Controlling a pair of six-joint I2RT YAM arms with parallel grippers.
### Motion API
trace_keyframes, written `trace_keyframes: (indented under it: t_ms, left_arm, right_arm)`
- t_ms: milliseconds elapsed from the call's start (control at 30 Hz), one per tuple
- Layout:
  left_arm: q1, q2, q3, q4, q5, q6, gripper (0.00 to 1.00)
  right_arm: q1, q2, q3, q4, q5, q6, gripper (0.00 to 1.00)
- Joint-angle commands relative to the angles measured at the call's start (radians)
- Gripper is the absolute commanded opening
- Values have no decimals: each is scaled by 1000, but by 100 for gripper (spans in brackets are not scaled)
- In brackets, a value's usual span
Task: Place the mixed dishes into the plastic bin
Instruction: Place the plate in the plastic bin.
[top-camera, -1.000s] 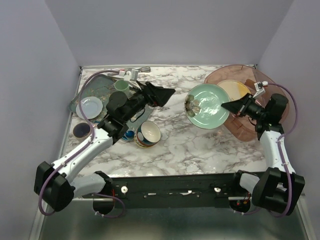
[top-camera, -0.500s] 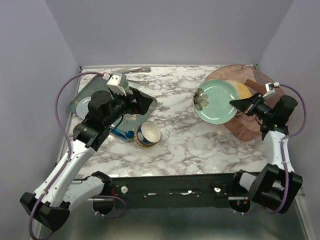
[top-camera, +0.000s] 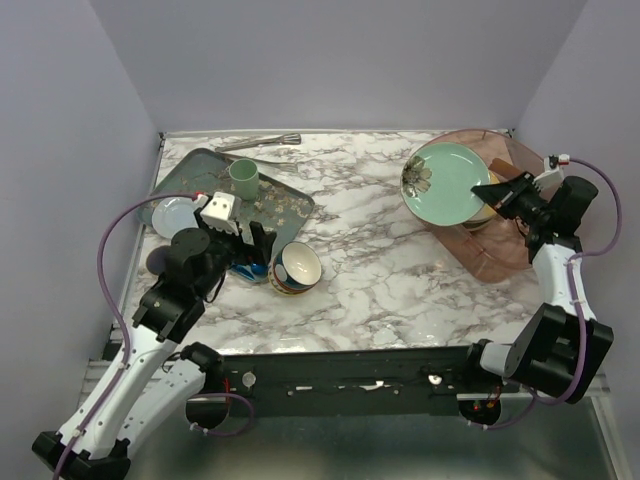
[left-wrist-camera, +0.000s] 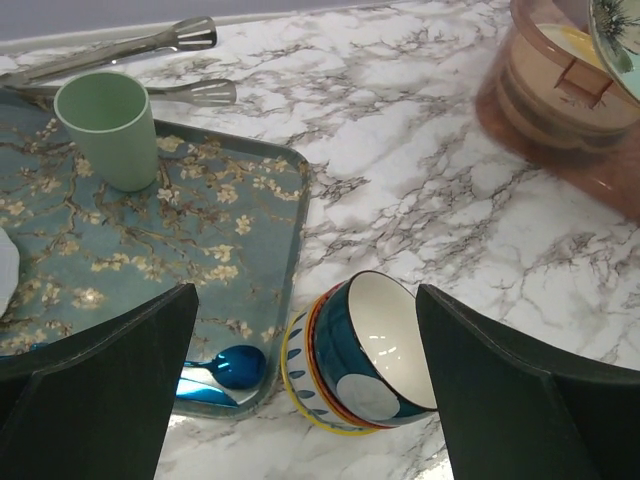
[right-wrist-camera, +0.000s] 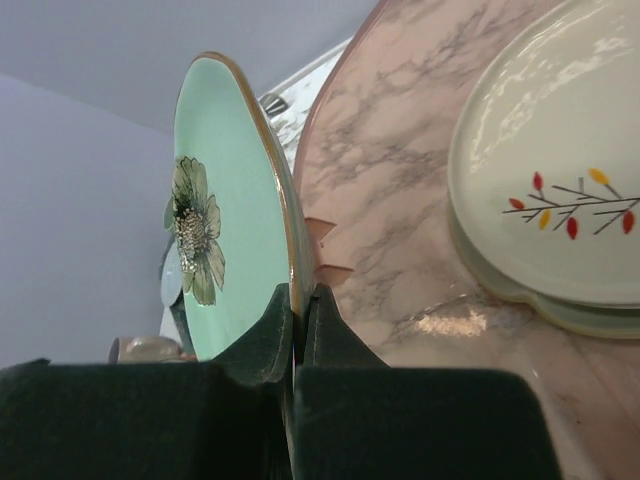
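Observation:
A mint green plate (top-camera: 445, 182) with a flower print hangs tilted on edge over the plastic bin (top-camera: 497, 262). My right gripper (top-camera: 490, 192) is shut on its rim. In the right wrist view the fingertips pinch the plate (right-wrist-camera: 225, 210) at the right gripper (right-wrist-camera: 298, 295), and a cream plate with a sprig (right-wrist-camera: 560, 200) lies inside the bin (right-wrist-camera: 390, 190). The blue-yellow patterned bowl (top-camera: 296, 268) lies tipped on its side on the marble. My left gripper (top-camera: 248, 243) hovers open near it, and the bowl (left-wrist-camera: 370, 350) shows between its fingers, untouched, at the left gripper (left-wrist-camera: 305, 300).
A dark-green floral tray (top-camera: 285, 205) sits at the left with a green cup (top-camera: 242, 177) on it and a blue spoon (left-wrist-camera: 225, 365) at its corner. A pale blue saucer (top-camera: 178, 212) is at the tray's left. Metal tongs (top-camera: 262, 142) lie at the back.
My right arm has carried the mint plate back and to the right, over the bin, tipping it flatter. My left arm has drawn back toward the near left, beside the bowl.

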Motion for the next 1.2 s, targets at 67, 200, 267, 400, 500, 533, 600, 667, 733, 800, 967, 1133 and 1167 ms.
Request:
trace_keyframes:
  t_ms: [67, 200, 267, 400, 500, 533, 600, 667, 733, 800, 967, 1133, 1167]
  left_arm:
    - [4, -77, -10, 28, -48, 26, 99]
    - [4, -94, -16, 34, -41, 25, 99]
    - [4, -100, -18, 32, -46, 25, 99]
    - [4, -106, -20, 31, -51, 26, 99]
    - [7, -108, -21, 31, -54, 26, 99]
    - [7, -108, -20, 32, -55, 26, 99]
    - [8, -108, -21, 31, -54, 28, 99]
    - [8, -106, -21, 34, -52, 26, 99]
    - [10, -106, -21, 32, -52, 26, 99]
    - [13, -106, -23, 32, -52, 26, 99]
    - [18, -106, -23, 34, -52, 26, 99]
    - [22, -112, -21, 34, -43, 29, 99]
    - [21, -114, -21, 34, -43, 29, 99]
  right_arm:
    - [-6, -23, 54, 15, 198, 63, 1]
    - [-6, -12, 69, 7, 264, 75, 1]
    - [-5, 0, 76, 5, 290, 84, 0]
    - [-6, 25, 92, 1, 328, 98, 1]
    - [-6, 54, 103, -8, 364, 124, 1]
    - [-6, 65, 112, -13, 382, 131, 0]
    - [-6, 85, 123, -22, 394, 148, 1]
    - [-6, 89, 129, -22, 414, 158, 1]
    - [-5, 95, 131, -22, 433, 179, 0]
    - [-5, 103, 137, -21, 465, 197, 1]
    - [-6, 161, 155, -21, 517, 208, 1]
    - [-6, 201, 160, -25, 539, 202, 0]
    - [-6, 207, 163, -24, 543, 201, 1]
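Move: Out in the bin, about 10 cm ahead of the right hand, 3 cm to its right and 12 cm below, lies the plate stack that the held green plate is going to. The bin's middle is some 6 cm ahead and 8 cm right of that hand; the brown strip inside it is about 16 cm ahead and 14 cm right. From the left hand, the stack is roughly 22 cm ahead, 53 cm right and 15 cm lower. Carrying the green plate by its edge in shut fingers, the right hand swings about 9 cm right and some 5 cm forward, from over the bin's left rim to over the plate stack. It sinks about 6 cm on the way, mostly in the second half, while turning some 30 degrees clockwise and tipping further down; the grip stays closed. ##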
